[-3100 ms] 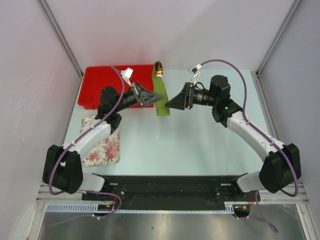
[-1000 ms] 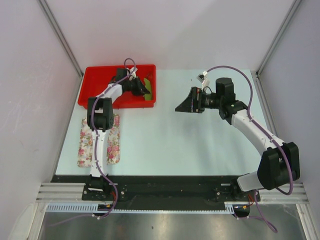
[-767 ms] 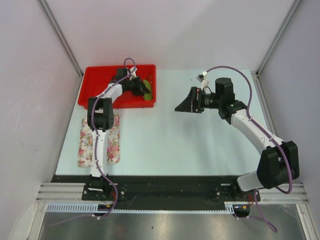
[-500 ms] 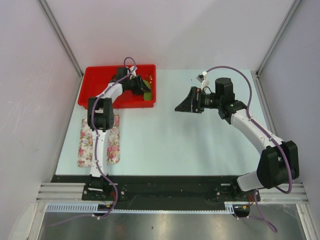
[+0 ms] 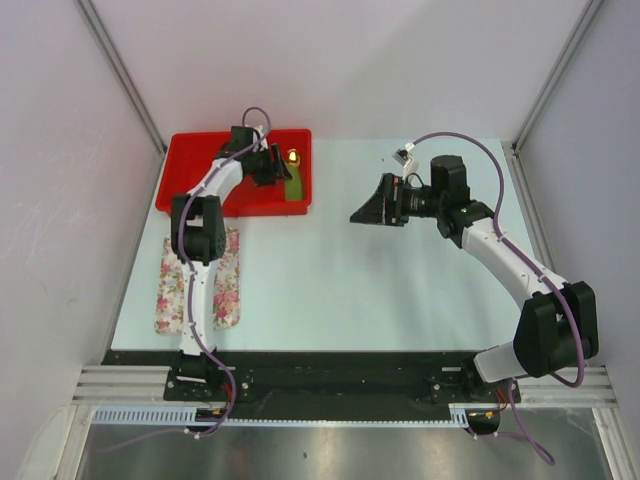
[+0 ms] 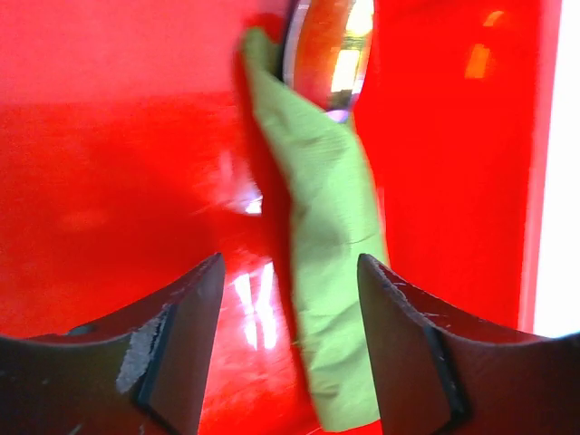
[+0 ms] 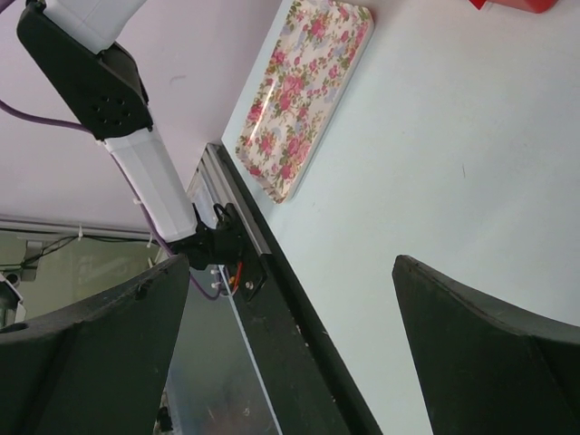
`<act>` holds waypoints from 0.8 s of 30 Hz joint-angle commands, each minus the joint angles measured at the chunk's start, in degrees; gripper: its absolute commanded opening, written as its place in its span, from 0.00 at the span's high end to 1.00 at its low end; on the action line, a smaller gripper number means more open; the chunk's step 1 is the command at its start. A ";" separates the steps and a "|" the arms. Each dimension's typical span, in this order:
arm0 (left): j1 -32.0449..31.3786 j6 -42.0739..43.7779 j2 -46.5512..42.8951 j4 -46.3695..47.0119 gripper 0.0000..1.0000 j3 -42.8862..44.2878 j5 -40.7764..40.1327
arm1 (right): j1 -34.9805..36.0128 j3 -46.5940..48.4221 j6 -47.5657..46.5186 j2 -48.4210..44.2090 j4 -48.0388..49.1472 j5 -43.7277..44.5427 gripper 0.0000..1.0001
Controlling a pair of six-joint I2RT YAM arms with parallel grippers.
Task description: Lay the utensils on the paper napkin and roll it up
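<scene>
The paper napkin (image 5: 294, 186) is a narrow olive-green roll lying on the floor of the red tray (image 5: 195, 180), by its right wall. A utensil's shiny golden-orange end (image 5: 292, 157) sticks out of the roll's far end. My left gripper (image 5: 278, 165) hovers over the tray, open. In the left wrist view the napkin roll (image 6: 331, 236) lies between the spread fingers of the left gripper (image 6: 288, 267), nearer the right one, with the golden end (image 6: 331, 41) beyond it. My right gripper (image 5: 358, 213) hangs open and holds nothing over the table's middle. A pink-purple utensil does not show.
A floral-patterned pink and white tray (image 5: 195, 285) lies at the table's left, in front of the red tray; the right wrist view shows the floral tray (image 7: 304, 91) too, beside the black front rail (image 7: 272, 290). Grey walls enclose the pale table (image 5: 400, 290).
The left jaws have spread apart and let go of the green roll, which now lies in the red tray. The left gripper drew back a little, uncovering the golden end. The right arm moved down and aside a little.
</scene>
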 commanded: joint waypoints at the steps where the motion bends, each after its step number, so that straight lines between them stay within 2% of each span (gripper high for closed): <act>1: -0.17 4.23 -6.24 -3.35 0.29 1.66 -7.57 | -0.51 2.83 -2.07 -1.36 -1.12 -0.57 0.00; 2: -0.17 5.19 -6.94 -3.35 0.22 1.75 -8.19 | -0.42 3.18 -2.51 -1.53 -1.65 -0.22 0.00; 3: -0.09 5.81 -8.95 -3.53 0.20 1.92 -9.15 | -0.59 3.71 -3.90 -1.71 -3.04 0.14 0.00; 5: 0.00 8.79 -11.42 -4.22 0.03 2.10 -11.87 | -0.77 5.46 -5.49 -2.15 -4.90 1.27 0.00; 6: 0.18 9.85 -14.22 -4.84 0.00 2.53 -12.67 | -1.20 6.17 -7.50 -2.32 -6.82 1.63 0.00; 10: 0.53 16.26 -22.73 -9.67 0.00 3.59 -16.19 | -3.84 8.89 -11.73 -4.60 -11.93 3.57 0.00; 13: 0.53 19.43 -29.68 -16.68 0.00 3.68 -16.46 | -6.47 8.81 -14.01 -7.06 -14.48 4.79 0.00; 16: 0.53 19.79 -36.10 -23.45 0.00 2.89 -16.45 | -8.76 8.81 -17.18 -9.43 -17.90 6.89 0.00; 19: 0.53 21.18 -44.43 -27.33 0.00 -1.93 -18.30 | -11.05 8.55 -20.51 -11.46 -22.72 9.00 0.00; 21: 0.53 22.42 -49.11 -27.17 0.00 -10.35 -17.43 | -12.37 7.50 -21.93 -12.43 -24.50 10.33 0.00; 22: 0.53 22.69 -54.36 -26.47 0.00 -13.69 -16.64 | -13.68 6.97 -23.68 -12.95 -26.33 11.47 0.00; 23: 0.53 23.04 -56.50 -26.29 0.00 -20.07 -15.68 | -14.47 5.83 -24.30 -13.65 -27.31 12.35 0.00; 24: 0.53 23.22 -58.96 -26.12 0.00 -23.18 -12.71 | -15.18 5.04 -25.09 -14.18 -27.93 13.57 0.00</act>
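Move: The rolled napkin lies in the red tray just beside the left gripper: its middle is about 4 cm to the right, 1 cm back and 3 cm below. The spoon head pokes out of its far end, some 5 cm ahead, 4 cm right and 3 cm below; the tray's right wall stands roughly 8 cm right, level fore and aft. From the right gripper the roll is around 25 cm ahead, 17 cm left and 23 cm below. Leave the rolled napkin where it lies: draw the left gripper leftward off it while spreading the fingers from part-open to fully open, then climb fast, some 32 cm in all, pulling back over the tray's near side as the fingertips swing up towards level. Ease the open, empty right gripper about 10 cm to the right and slightly up, turning it clockwise. ##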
